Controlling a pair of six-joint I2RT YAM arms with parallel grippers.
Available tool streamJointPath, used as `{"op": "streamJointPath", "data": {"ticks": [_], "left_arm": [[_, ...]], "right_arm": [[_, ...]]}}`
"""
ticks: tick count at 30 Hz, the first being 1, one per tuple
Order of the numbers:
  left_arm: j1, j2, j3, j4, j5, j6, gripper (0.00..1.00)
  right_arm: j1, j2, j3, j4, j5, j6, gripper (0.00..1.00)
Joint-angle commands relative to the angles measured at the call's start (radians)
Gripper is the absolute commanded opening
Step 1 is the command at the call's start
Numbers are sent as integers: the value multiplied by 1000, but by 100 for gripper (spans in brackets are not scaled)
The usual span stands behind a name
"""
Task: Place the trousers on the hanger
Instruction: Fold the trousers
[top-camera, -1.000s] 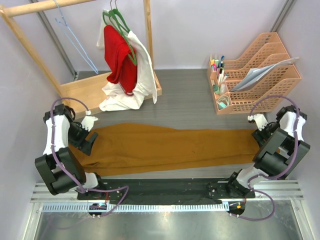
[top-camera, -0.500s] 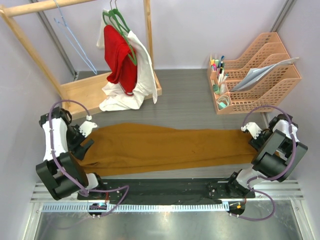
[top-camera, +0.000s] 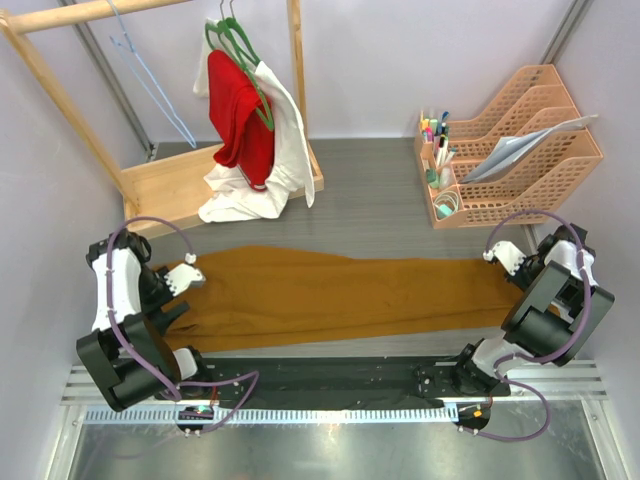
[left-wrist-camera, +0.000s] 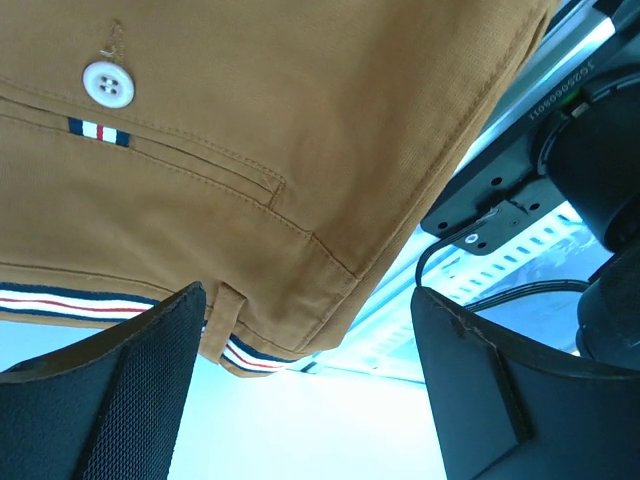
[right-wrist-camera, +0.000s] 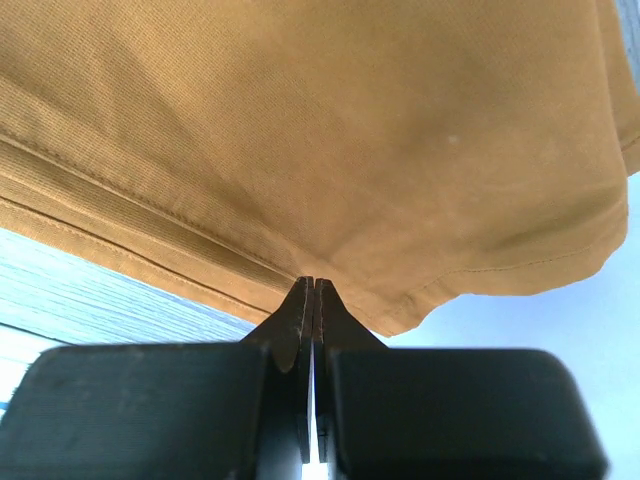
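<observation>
The mustard trousers (top-camera: 340, 295) lie flat across the table, waist to the left, leg ends to the right. My left gripper (top-camera: 183, 290) is open at the waist end. In the left wrist view its fingers (left-wrist-camera: 120, 400) straddle the waistband corner (left-wrist-camera: 270, 350), which has a striped lining and sits below a pocket with a white button (left-wrist-camera: 108, 83). My right gripper (right-wrist-camera: 315, 282) is shut on the hem at the leg end of the trousers (right-wrist-camera: 330, 150), and the cloth puckers at its tips. The light-blue wire hanger (top-camera: 150, 88) hangs from the wooden rail at the back left.
A wooden rack (top-camera: 170, 185) stands at the back left with green hangers (top-camera: 240, 45) carrying a red garment (top-camera: 240, 120) and a white one (top-camera: 285, 150). Orange file trays and a pen holder (top-camera: 510, 150) stand at the back right. The black arm base rail (top-camera: 330, 380) runs along the near edge.
My right gripper has closed on the trouser hem. My left gripper has shifted slightly toward the near edge onto the waist corner, still open.
</observation>
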Motion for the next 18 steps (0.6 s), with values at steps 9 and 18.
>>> {"op": "streamJointPath", "data": {"ticks": [9,18], "left_arm": [[6,-5,-96,128,-147,94,45],[33,85,359,-46,48,29,0]], "right_arm": [[7,-33,64,-66,-42,-1,1],[-11,-39,271,-221,-96,11,1]]}}
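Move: The left hand hangs open over the waistband end of the trousers; the waistband's near corner lies about 2 cm to its left, 1 cm back towards the base and roughly 3 cm below. The button is some 6 cm ahead, 1 cm right and 3 cm below, and the striped tag lies 2 cm to the left of the button. At the other end, the right hand's shut fingertips are down at the leg end, its near corner about 2 cm to their right and 1 cm below. The left hand sinks about 2 cm, easing slightly back and left, shuts its wide-open fingers to pinch the waistband's near corner, then turns and lifts it quickly forward and up, some 5 cm each way, drifting a little left. The right hand, fingers shut throughout, at first stays at the leg end, then rises about 4 cm and goes 2 cm forward; whether it holds any cloth can't be made out. ##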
